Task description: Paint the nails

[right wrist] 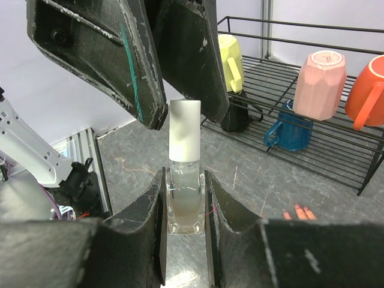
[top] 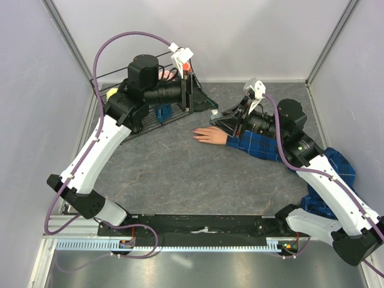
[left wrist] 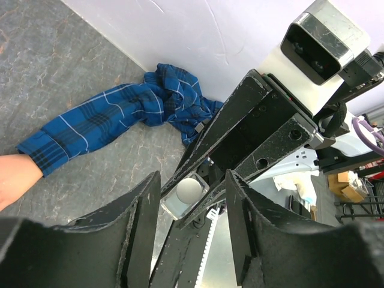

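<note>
The peach-pink fake hand (top: 210, 135) lies flat on the grey table, coming out of a blue plaid sleeve (top: 258, 146). Its fingertips (right wrist: 298, 212) show in the right wrist view, but the nails are too small to make out. My right gripper (top: 217, 115) (right wrist: 184, 177) is shut on a small clear bottle (right wrist: 185, 207) and holds it high above the hand. The bottle's white cap (right wrist: 184, 138) (left wrist: 189, 192) points toward my left gripper (top: 210, 108) (left wrist: 192, 198). That gripper is open, one finger on each side of the cap, with gaps showing.
A black wire rack (top: 138, 114) stands at the back left and holds yellow (right wrist: 231, 54), pink (right wrist: 318, 75), orange (right wrist: 369, 90) and blue (right wrist: 288, 129) mugs. The rest of the plaid shirt is bunched by the right wall (top: 336, 174) (left wrist: 174, 90).
</note>
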`<action>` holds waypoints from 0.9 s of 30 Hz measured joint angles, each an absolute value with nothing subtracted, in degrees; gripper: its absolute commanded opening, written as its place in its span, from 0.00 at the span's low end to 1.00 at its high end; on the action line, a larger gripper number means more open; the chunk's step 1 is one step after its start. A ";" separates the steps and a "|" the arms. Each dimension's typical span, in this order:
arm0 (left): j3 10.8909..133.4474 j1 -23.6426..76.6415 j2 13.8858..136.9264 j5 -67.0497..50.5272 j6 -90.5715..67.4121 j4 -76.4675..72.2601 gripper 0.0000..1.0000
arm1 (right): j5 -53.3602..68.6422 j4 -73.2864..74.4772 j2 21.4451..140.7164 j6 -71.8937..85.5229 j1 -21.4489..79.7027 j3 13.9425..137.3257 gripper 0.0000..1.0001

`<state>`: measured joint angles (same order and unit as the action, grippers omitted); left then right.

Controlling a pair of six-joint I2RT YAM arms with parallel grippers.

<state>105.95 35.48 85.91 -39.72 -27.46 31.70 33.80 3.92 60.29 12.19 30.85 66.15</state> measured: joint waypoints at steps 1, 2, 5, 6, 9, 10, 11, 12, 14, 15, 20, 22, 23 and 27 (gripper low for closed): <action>106.02 35.48 85.91 -39.72 -27.42 31.70 0.50 | 33.80 3.92 60.29 12.19 30.85 66.15 0.00; 106.06 35.48 85.91 -39.72 -27.33 31.70 0.50 | 33.80 3.92 60.29 12.19 30.85 66.15 0.00; 106.13 35.55 85.91 -39.70 -27.20 31.81 0.48 | 33.80 3.92 60.29 12.19 30.85 66.15 0.00; 106.13 35.66 85.91 -39.68 -27.03 31.99 0.47 | 33.80 3.92 60.29 12.19 30.85 66.15 0.00; 106.13 35.88 85.91 -39.62 -26.59 32.99 0.46 | 33.78 3.92 60.29 12.16 30.85 66.15 0.00; 106.13 35.92 85.91 -39.57 -26.41 33.28 0.45 | 33.78 3.92 60.29 12.16 30.85 66.15 0.00; 106.15 36.05 85.91 -39.57 -26.22 33.58 0.44 | 33.78 3.92 60.29 12.19 30.85 66.15 0.00; 106.19 36.10 85.91 -39.57 -26.06 33.85 0.44 | 33.78 3.92 60.29 12.16 30.85 66.15 0.00; 106.24 36.12 85.91 -39.55 -25.85 34.33 0.43 | 33.80 3.92 60.29 12.16 30.85 66.15 0.00; 106.24 36.12 85.91 -39.51 -25.78 34.39 0.43 | 33.80 3.92 60.29 12.19 30.85 66.15 0.00; 106.34 36.14 85.91 -39.13 -25.52 34.48 0.36 | 33.80 3.92 60.31 12.19 30.85 66.15 0.00; 106.59 36.14 85.91 -39.09 -25.47 34.65 0.33 | 33.82 3.92 60.36 12.19 30.85 66.15 0.00; 106.78 36.14 85.91 -39.07 -25.41 34.68 0.31 | 33.82 3.92 60.38 12.19 30.85 66.15 0.00; 107.53 36.23 85.91 -38.72 -25.17 34.68 0.19 | 34.00 3.88 60.55 12.19 30.85 66.17 0.00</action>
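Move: The white cap on the nail polish bottle already sits between the left gripper's open fingertips, about 2 cm to the right of its hand point and 1 cm lower. The glass bottle is about 4 cm below the left hand point and 2 cm to its right. The fake hand lies some 8 cm ahead, 4 cm right and roughly 30 cm below. From the right hand, which grips the glass, the cap is about 3 cm straight up. Keep the left gripper at the cap and close its fingers to about half their present gap, until they touch the cap's sides; meanwhile dip a little under 1 cm, ease back about half a centimetre, and come up level again. Keep the right gripper still with its hold on the glass. ##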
